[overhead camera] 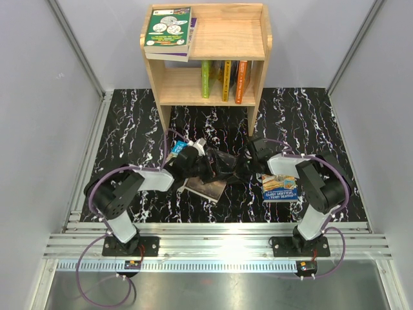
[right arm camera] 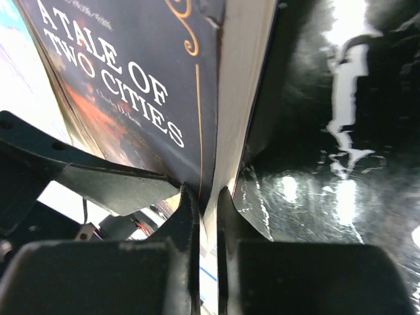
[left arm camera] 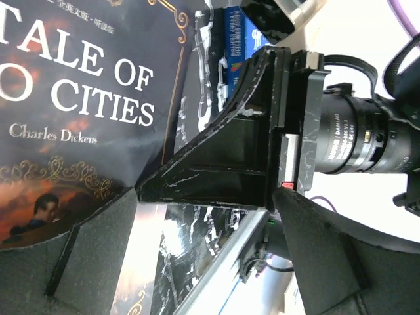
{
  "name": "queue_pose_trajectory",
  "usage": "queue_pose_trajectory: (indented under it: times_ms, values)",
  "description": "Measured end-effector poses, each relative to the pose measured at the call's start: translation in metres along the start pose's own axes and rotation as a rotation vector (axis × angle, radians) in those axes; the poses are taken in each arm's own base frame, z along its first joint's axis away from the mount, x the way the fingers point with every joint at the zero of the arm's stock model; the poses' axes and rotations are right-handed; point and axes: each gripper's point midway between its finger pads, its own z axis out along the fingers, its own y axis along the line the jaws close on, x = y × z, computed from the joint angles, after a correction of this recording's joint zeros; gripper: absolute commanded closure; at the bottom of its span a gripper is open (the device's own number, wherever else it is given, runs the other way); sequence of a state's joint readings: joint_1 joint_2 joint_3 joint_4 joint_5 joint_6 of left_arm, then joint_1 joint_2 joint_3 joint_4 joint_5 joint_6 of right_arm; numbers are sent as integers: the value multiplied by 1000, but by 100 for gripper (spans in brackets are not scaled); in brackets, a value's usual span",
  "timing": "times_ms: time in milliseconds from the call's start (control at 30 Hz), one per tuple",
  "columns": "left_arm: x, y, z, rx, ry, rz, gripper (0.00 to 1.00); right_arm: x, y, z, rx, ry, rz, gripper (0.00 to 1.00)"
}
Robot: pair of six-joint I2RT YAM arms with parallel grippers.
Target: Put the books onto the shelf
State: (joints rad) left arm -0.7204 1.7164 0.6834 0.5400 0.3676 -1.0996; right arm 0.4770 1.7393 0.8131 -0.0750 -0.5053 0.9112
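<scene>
The dark "A Tale of Two Cities" book (overhead camera: 205, 188) lies tilted on the black marbled mat between the two arms. My right gripper (right arm camera: 209, 197) is shut on nothing, its fingertips against the book's edge. My left gripper (left arm camera: 210, 262) is open wide, one finger (left arm camera: 65, 262) resting by the same cover (left arm camera: 79, 98), with the right gripper's finger (left arm camera: 223, 157) just beyond the gap. In the top view the two grippers (overhead camera: 208, 163) (overhead camera: 237, 166) meet over the book. The wooden shelf (overhead camera: 232, 39) holds a green book (overhead camera: 169, 29) on top and three upright books (overhead camera: 224, 81) below.
A blue cartoon-cover book (overhead camera: 279, 187) lies flat under my right arm. Another blue book (overhead camera: 177, 147) sits by my left wrist. Grey walls enclose the mat; an aluminium rail (overhead camera: 213, 242) runs along the near edge.
</scene>
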Motion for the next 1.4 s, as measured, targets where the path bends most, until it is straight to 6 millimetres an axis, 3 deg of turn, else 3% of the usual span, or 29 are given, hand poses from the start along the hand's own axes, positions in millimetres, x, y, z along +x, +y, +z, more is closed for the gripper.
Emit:
queue_pose_trajectory:
  times_ms: [167,300,500,633,767,867,967,1033,1067,1100,1200,1400]
  values:
    - [-6,-5,-12,-130,51,124,8,2,4,-6,12,-28,-42,100]
    - [-14,-18,-34,-184,77,289,8,10,20,-34,15,-80,-111,100]
    - [-18,38,-67,-409,120,400,8,20,51,-106,-5,-193,-231,100]
    - [-20,69,-84,-501,154,400,8,30,57,-135,-14,-227,-266,100]
    - [-11,69,-74,-428,195,390,9,36,53,-147,-1,-233,-271,100]
    - [11,68,-60,-312,257,324,8,38,48,-151,26,-236,-262,100]
    - [17,55,-49,-210,276,291,9,37,45,-156,53,-250,-251,99]
    - [19,52,-44,-175,290,280,9,36,43,-159,72,-259,-237,68]
    - [20,51,-43,-162,295,278,8,36,40,-159,84,-257,-224,28]
    - [20,50,-42,-155,297,279,8,37,37,-159,100,-255,-214,16]
    - [21,49,-42,-151,301,282,8,38,27,-157,131,-252,-201,2]
    - [23,48,-41,-133,308,267,9,46,-12,-135,224,-203,-147,0]
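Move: Under and just beside the left hand lies A Tale of Two Cities, its middle about 2 cm left, 1 cm back and 4 cm below. From the right hand, nearly shut at its right-hand edge, that middle is roughly 10 cm left and 1 cm back, about level. The left blue book lies some 23 cm left and 3 cm ahead of the right hand, the right blue book 15 cm right and 3 cm back. Pulling up from the book's right edge with fingers nearly shut, the right hand rises about 14 cm while drifting back and right, closes fully, then opens wide and sinks 5 cm over the book, still drifting back and right. The left hand, fingers wide, lifts slightly and swings some 11 cm left, clear of the book, rolling its left side up, then comes halfway back right, lower. ##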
